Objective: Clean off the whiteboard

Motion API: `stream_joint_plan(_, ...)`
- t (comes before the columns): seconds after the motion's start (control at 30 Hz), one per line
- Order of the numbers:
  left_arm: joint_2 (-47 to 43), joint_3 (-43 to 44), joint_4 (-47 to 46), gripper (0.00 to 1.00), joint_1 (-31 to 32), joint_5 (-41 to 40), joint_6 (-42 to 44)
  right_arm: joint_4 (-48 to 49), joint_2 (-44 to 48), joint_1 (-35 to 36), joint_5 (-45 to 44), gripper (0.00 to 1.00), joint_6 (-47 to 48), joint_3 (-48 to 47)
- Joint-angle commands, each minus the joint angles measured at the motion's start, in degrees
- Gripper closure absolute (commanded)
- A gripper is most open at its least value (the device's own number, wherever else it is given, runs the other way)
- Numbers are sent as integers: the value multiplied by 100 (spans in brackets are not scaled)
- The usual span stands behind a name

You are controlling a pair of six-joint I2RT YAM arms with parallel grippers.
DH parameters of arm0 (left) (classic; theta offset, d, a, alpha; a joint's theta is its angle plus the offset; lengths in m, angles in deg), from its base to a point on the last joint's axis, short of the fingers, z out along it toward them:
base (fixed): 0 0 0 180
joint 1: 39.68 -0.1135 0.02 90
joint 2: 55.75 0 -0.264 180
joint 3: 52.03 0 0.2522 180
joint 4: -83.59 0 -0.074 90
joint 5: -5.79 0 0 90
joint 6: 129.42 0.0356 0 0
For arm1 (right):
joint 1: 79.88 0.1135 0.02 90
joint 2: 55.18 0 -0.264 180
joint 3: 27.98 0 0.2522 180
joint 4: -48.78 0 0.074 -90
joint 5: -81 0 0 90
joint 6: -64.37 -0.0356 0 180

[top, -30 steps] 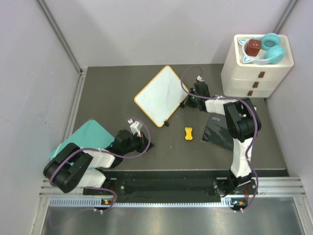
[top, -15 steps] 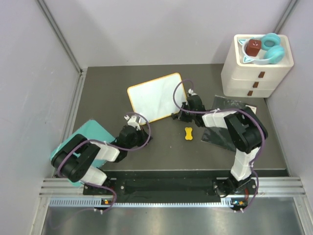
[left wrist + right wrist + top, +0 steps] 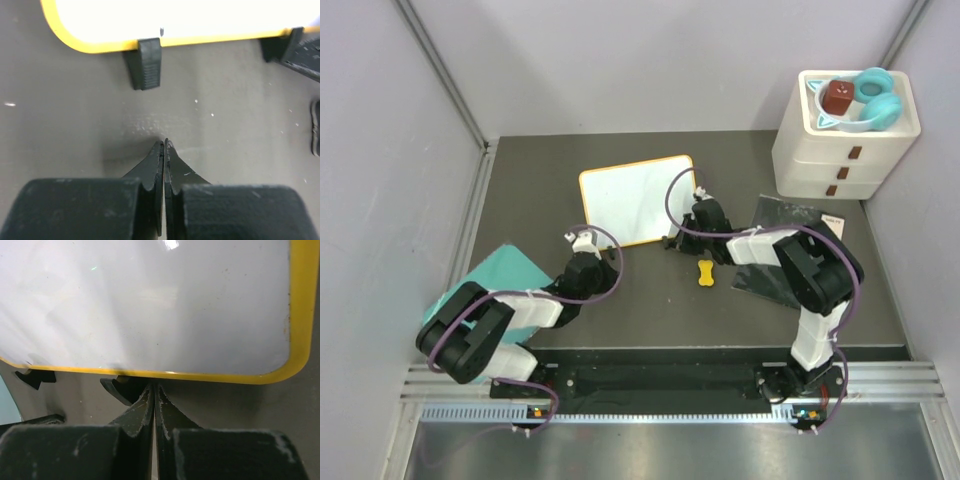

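The whiteboard lies near the middle of the table, white and blank inside a yellow frame. My left gripper is shut and empty at the board's near left corner. In the left wrist view its tips rest on bare table a little short of the whiteboard and one black foot. My right gripper is shut and empty at the board's near right corner. In the right wrist view its tips touch the yellow edge of the whiteboard beside a black foot.
A small yellow bone-shaped piece lies just near of the right gripper. A dark sheet with a white label lies under the right arm. A teal cutting board is at the left. White drawers holding teal headphones stand at the back right.
The whiteboard has turned from a diamond angle to lie nearly square and shifted left. The right gripper moved left and nearer with it. The left gripper moved up to its near edge.
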Motion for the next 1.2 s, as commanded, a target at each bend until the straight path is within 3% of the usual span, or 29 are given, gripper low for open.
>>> stream_joint_plan(0.0, -62, 272, 397, 100, -75, -437, 150, -185, 322, 199, -85, 100, -21, 265)
stream_joint_plan(0.57, 1423, 1370, 185, 100, -392, -209, 773, -1073, 2678, 251, -551, 100, 181, 1065)
stream_joint_plan(0.7, 1590, 1511, -33, 100, -427, 465, 993, -1170, 2950, 251, -604, 100, 295, 1091)
stream_joint_plan(0.73, 1590, 1477, -121, 100, -427, 998, 1028, -1179, 2994, 251, -613, 100, 295, 1117)
stream_joint_plan(0.9, 1134, 592, -1297, 100, -357, 1645, 941, -1363, 3284, 251, -622, 100, 287, 1302)
stream_joint_plan(1.0, 537, 308, -1318, 100, -331, 1838, 1011, -1469, 3469, 260, -762, 100, 304, 1355)
stream_joint_plan(1.17, -939, 482, 226, 95, -287, 1787, 1327, -1916, 3995, 260, -1033, 100, 418, 1381)
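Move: The whiteboard's middle is about 15 cm ahead of the left gripper and 5 cm to its right, with the board's left foot only some 4 cm ahead and 1 cm right. From the right gripper, the yellow eraser lies about 7 cm back and 8 cm right, near its height. The board's right foot is about 1 cm to that gripper's left, level with it, and the board's middle some 10 cm ahead and 7 cm left. Run the closed left gripper forward about 7 cm, low, into the whiteboard's near edge by its left foot to nudge it square, then draw it back, drifting right, turning clockwise some 20 degrees and lifting slightly at the end. Meanwhile take the closed right gripper back off the board's near edge, then up and rightward, about 8 cm each back and up, towards the eraser. ##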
